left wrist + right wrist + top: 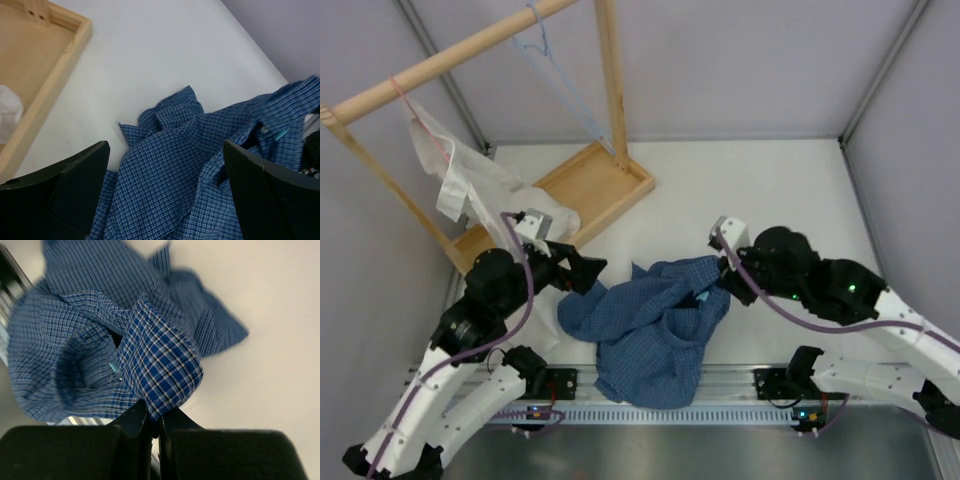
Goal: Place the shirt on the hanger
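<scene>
The blue checked shirt (655, 330) lies crumpled on the table between the arms. My right gripper (722, 277) is shut on a fold at the shirt's right edge; in the right wrist view the fold (160, 365) bulges out above the closed gripper (155, 417). My left gripper (586, 272) is open at the shirt's upper left. In the left wrist view the gripper (166, 147) is spread wide just above the shirt (200, 165), holding nothing. The light-blue wire hanger (542, 45) hangs from the wooden rail at the top, far from both grippers.
The wooden rack's base tray (590, 185) stands at the back left and shows in the left wrist view (50, 90). A white garment (450, 165) hangs from the rail on a pinkish-red hanger. Walls close in the table at the back and sides.
</scene>
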Robot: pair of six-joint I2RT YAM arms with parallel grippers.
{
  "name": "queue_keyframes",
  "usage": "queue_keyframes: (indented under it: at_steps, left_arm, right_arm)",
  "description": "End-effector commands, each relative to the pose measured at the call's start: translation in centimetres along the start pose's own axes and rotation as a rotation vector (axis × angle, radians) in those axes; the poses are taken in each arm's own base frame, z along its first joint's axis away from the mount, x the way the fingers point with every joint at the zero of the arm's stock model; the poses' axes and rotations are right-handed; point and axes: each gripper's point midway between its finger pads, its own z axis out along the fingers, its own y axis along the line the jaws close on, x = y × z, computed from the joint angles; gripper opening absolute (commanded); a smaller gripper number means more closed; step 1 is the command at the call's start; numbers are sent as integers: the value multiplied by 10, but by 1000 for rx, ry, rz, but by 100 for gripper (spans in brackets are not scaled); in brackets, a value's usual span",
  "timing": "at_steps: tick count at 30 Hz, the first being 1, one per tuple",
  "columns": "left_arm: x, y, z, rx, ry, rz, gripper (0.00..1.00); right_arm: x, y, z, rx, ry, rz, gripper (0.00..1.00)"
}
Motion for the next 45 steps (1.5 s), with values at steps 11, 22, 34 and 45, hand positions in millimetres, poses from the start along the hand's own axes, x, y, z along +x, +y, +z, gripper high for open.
queue_keyframes:
  at_steps: [11, 22, 34, 45]
  left_arm:
    - [27, -156, 102, 402, -96, 422, 98]
    - [52, -166, 151, 318, -137, 566, 77]
    - [80, -160, 180, 283, -68, 608, 64]
    - [49, -143, 195, 93, -86, 502, 0]
  right_arm:
    - [43, -38, 33, 50, 60, 284, 0]
    - [16, -39, 43, -6, 18, 415, 0]
    - [12, -37, 45, -29, 7, 437, 0]
    - [28, -52, 42, 100, -47, 526, 46]
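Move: The end of the blue shirt that the left hand wants sticks out of the right hand's shut fingers, about 23 cm to the left hand's right, level with it in reach and some 3 cm lower. From the right hand, that end is only about 3 cm ahead and 2 cm left, at the same height. The shirt's bulk hangs roughly 13 cm right of the left hand, 8 cm back and 14 cm below; the wooden tray lies about 32 cm ahead of the left hand, 13 cm left and 26 cm down. Rightward and dipping, the open left hand sweeps about 24 cm across over the shirt towards the right gripper, ending some 8 cm lower, turning clockwise, then easing forward and pinching the shirt end beside the right fingers. The right hand lowers the shirt end about 6 cm and brings it some 4 cm forward, tips its fingers about 20 degrees down, holds it out, and begins to open once the left has shut. ##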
